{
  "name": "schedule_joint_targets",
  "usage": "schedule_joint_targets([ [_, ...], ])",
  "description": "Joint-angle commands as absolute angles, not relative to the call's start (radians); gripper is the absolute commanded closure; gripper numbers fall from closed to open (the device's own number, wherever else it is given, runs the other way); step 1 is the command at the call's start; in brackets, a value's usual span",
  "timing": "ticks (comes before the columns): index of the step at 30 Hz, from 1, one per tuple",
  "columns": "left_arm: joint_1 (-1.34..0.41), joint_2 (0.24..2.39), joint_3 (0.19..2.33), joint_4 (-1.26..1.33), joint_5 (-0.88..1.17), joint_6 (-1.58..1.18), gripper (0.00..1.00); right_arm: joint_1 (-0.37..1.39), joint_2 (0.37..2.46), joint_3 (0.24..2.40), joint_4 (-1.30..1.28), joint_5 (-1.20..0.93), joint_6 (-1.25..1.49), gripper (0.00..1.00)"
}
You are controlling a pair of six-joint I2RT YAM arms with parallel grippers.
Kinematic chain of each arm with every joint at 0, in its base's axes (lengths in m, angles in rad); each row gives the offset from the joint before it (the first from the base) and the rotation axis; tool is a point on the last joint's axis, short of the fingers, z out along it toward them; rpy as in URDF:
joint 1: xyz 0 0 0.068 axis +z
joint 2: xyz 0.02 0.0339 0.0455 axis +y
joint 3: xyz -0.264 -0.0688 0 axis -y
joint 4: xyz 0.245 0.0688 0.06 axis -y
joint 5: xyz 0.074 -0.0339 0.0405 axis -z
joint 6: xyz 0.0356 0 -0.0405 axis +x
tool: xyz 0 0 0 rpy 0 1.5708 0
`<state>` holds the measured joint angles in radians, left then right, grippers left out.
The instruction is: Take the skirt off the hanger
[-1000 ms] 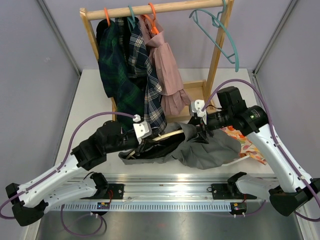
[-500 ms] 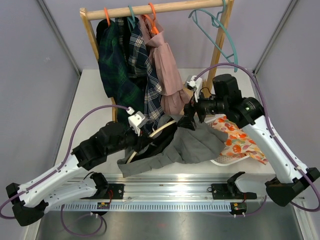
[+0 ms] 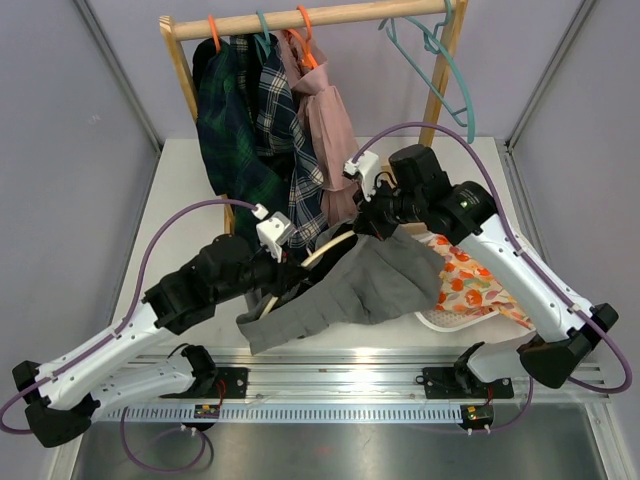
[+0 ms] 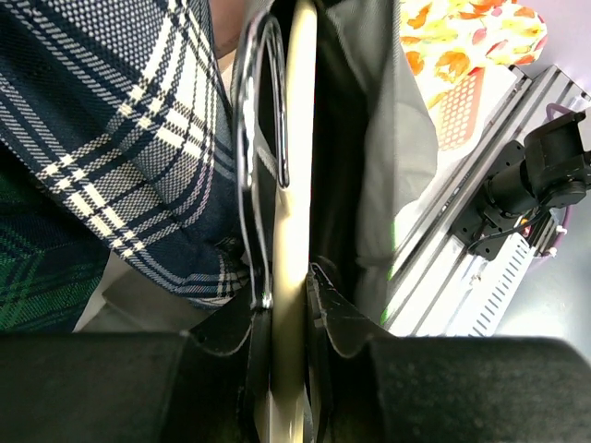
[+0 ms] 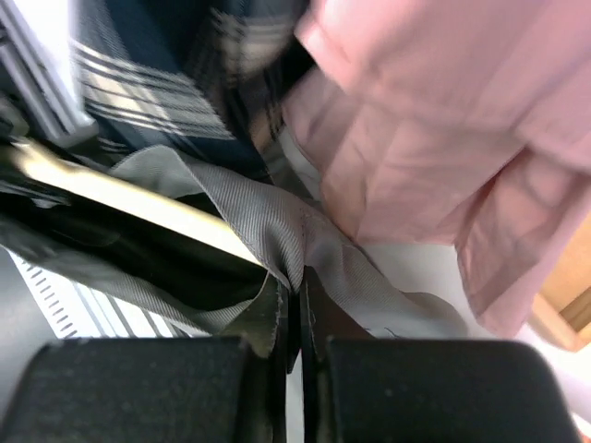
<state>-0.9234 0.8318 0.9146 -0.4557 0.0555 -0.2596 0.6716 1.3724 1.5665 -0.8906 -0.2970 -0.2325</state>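
Observation:
A grey skirt (image 3: pixel 375 285) hangs stretched between my two grippers above the table. It is still on a pale wooden hanger (image 3: pixel 325 250). My left gripper (image 3: pixel 285 272) is shut on the hanger's bar (image 4: pixel 288 212), with the skirt's dark lining and a wire clip beside it. My right gripper (image 3: pixel 368 222) is shut on a fold of the grey skirt's waistband (image 5: pixel 277 226), lifted up near the pink garment. The hanger bar (image 5: pixel 129 198) runs to the left of that fold.
A wooden rack (image 3: pixel 300 20) at the back holds plaid shirts (image 3: pixel 255 150), a pink garment (image 3: pixel 335 140) and an empty teal hanger (image 3: pixel 450 70). An orange-patterned cloth (image 3: pixel 475 285) lies on the table at right. The rail (image 3: pixel 340 385) runs along the near edge.
My right gripper has risen and moved left toward the rack, pulling the skirt up off the table. The left gripper has lifted the hanger slightly. The skirt now hangs stretched.

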Motion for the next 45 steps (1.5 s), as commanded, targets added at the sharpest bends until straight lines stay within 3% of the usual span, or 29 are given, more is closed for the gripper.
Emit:
schedule_joint_targets([
  [1, -0.920, 0.825, 0.966, -0.373, 0.023, -0.259, 1.00, 0.738, 1.359, 1.695, -0.888, -0.380, -0.262, 1.00],
  [8, -0.919, 0.957, 1.023, -0.345, 0.035, -0.213, 1.00, 0.900, 1.425, 1.859, -0.870, -0.551, -0.209, 1.00],
  [16, -0.920, 0.931, 1.005, -0.324, 0.015, -0.219, 1.00, 0.914, 1.431, 1.809, -0.876, -0.454, -0.248, 1.00],
  [23, -0.919, 1.000, 1.028, -0.374, 0.035, -0.207, 1.00, 0.948, 1.399, 1.871, -0.859, -0.635, -0.250, 1.00],
  [29, -0.919, 1.011, 0.999, -0.411, 0.038, -0.201, 1.00, 0.913, 1.375, 1.996, -0.720, -0.457, -0.200, 1.00],
  [36, -0.920, 0.963, 0.925, -0.452, 0.028, -0.181, 1.00, 0.882, 1.316, 1.864, -0.738, -0.436, -0.270, 1.00],
  [39, -0.919, 0.956, 0.942, -0.469, 0.032, -0.166, 1.00, 0.888, 1.319, 1.818, -0.828, -0.602, -0.328, 1.00],
  [45, -0.920, 1.064, 1.083, -0.489, 0.072, -0.127, 1.00, 1.023, 1.339, 1.743, -0.764, -0.631, -0.235, 1.00],
])
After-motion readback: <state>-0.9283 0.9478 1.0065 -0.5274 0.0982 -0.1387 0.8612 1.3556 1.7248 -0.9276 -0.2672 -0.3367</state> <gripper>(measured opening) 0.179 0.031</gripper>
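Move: The right hand has the grey skirt's waistband pinched around the hanger's right end, which lies about 2 cm back and 2 cm to its left, roughly level; that end is some 7 cm ahead and 12 cm to the right of the left hand, which grips the bar. From the right hand, the pink hem hangs about 5 cm ahead, 4 cm left and slightly lower; the plaid hem is 12 cm left and 1 cm back; the basket is 27 cm right, 12 cm back and 25 cm below. Keeping its pinch on the grey waistband, the right hand pulls up and left with some pull back, working the cloth at the hanger's end in towards the left hand: it climbs about 11 cm in two heaves, tipping its fingers up some 15 degrees, then sinks about 5 cm while drawing further back and turning slightly counter-clockwise. The left hand keeps its grip on the bar and holds it nearly in place as the counter-hold, shifting only a centimetre or two back and forth and rolling slightly. ##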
